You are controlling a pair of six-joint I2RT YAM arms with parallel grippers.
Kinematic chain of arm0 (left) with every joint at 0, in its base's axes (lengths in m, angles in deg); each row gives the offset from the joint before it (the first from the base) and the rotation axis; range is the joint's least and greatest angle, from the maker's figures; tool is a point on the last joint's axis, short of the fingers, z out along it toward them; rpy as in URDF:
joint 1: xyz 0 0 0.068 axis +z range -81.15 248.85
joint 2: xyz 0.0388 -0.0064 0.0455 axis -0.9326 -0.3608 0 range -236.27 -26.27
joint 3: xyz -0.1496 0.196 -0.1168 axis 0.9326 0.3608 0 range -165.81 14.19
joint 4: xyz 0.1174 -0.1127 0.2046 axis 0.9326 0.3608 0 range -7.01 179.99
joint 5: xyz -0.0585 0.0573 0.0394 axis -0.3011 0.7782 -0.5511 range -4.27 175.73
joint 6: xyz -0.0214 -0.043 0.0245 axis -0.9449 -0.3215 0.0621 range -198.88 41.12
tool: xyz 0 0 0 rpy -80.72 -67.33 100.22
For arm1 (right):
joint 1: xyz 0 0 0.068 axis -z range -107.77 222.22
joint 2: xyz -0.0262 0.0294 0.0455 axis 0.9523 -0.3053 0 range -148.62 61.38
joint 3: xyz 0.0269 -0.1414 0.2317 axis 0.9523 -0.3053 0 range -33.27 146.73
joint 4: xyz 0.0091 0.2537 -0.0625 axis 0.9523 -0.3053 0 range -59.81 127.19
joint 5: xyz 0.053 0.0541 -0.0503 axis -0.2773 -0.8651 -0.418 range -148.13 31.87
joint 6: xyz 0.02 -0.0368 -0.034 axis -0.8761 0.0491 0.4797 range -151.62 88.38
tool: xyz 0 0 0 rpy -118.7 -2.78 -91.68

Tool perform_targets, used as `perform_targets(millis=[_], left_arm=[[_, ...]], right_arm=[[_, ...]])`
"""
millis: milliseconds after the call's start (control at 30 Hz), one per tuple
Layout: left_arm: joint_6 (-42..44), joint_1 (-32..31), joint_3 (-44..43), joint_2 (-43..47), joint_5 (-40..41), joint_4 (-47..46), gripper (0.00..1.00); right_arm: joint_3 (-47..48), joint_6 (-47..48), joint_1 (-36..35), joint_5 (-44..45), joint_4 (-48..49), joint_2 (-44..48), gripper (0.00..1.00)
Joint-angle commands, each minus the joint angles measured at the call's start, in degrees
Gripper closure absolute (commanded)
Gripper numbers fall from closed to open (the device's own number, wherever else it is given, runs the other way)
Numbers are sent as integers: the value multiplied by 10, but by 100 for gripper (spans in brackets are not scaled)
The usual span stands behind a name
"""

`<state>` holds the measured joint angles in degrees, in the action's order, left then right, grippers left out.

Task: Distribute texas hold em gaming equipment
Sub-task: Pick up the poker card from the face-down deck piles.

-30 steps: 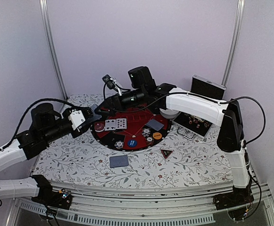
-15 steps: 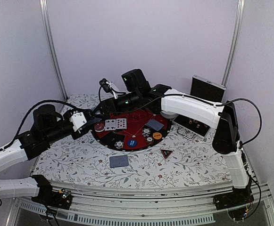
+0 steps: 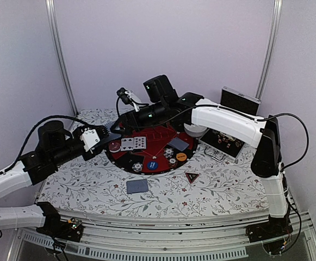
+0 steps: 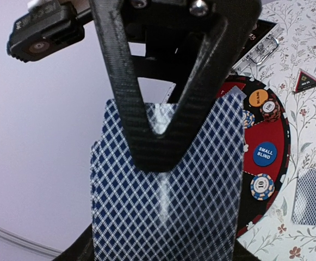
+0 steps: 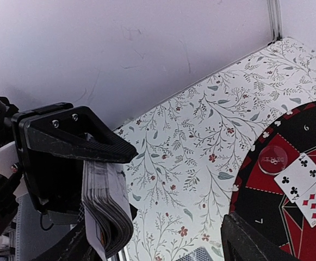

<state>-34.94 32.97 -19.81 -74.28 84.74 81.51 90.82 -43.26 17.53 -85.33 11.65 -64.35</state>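
Note:
My left gripper [image 3: 104, 136] is shut on a deck of playing cards [image 4: 163, 206] with blue diamond backs, held up at the left rim of the round red-black mat [image 3: 126, 159]. The right wrist view shows the deck [image 5: 106, 212] edge-on under the left finger [image 5: 76, 144]. My right gripper [image 5: 163, 244] stands open right beside the deck, one finger pressed against it. On the mat lie two face-up cards [image 3: 133, 143], a face-down card [image 3: 178, 144], a blue disc [image 3: 153, 163], an orange disc [image 3: 181, 156] and striped chips [image 3: 138, 167]. The triangular marker [image 3: 192, 176] and another face-down card [image 3: 137, 186] lie on the cloth.
An open black case [image 3: 231, 136] with silver edges stands at the back right. A translucent red disc [image 3: 115, 145] sits at the mat's left edge, close under both grippers. The floral cloth [image 3: 81, 185] covers the table, with walls close behind.
The right arm's wrist swung a little left and then back beside the deck. The left arm has kept the deck in the same place.

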Motion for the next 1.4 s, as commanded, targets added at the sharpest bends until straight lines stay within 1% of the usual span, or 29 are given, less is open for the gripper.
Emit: perform_targets(millis=[0, 300, 400, 433, 467, 500, 533, 800, 1100, 1367], left_arm=[[2, -2, -1, 5, 0, -24, 46], [1, -2, -2, 5, 2, -21, 46], [2, -2, -1, 5, 1, -21, 46], [2, -2, -1, 5, 1, -21, 46], [2, -2, -1, 5, 1, -21, 46], [2, -2, -1, 5, 2, -21, 46], [1, -2, -2, 6, 2, -21, 46], [2, -2, -1, 7, 2, -20, 46], [2, -2, -1, 8, 4, -20, 46], [2, -2, -1, 9, 4, -20, 46]], right_arm=[[12, -7, 1, -54, -7, 21, 29], [-9, -22, -1, -58, 13, 47, 71], [-14, -23, -1, -47, 12, 52, 80], [-16, -23, -1, -44, 12, 54, 87], [-16, -23, -1, -42, 12, 56, 91], [-17, -23, -1, -42, 11, 57, 95], [-18, -23, -1, -40, 11, 59, 97], [-28, 1, 1, -34, 1, 86, 99], [-40, 8, 18, -78, 13, 106, 99], [-44, 17, 41, -50, 16, 139, 99]])
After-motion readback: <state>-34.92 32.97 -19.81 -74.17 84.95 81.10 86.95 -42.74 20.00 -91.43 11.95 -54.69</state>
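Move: The held deck's top card lies about 4 cm left of the right hand, 3 cm back and roughly level with it, with one open finger already over the card's patterned back. From the left hand, which grips the deck, that card is about 3 cm ahead and 2 cm right. Some 20 cm below the right hand, the face-up cards lie 13 cm ahead and 4 cm right, the dealer disc 12 cm ahead and 6 cm left, and the table deck 12 cm back and 7 cm right. The right fingers close from nearly wide open to shut, pinching the top card by the free end that sticks out of the left gripper, while the hand eases back about 2 cm and starts to rise. Once shut, they peel the card up and away to the right, ending some 7 cm higher and 4 cm further right. The left hand stays still and keeps its grip on the deck. ##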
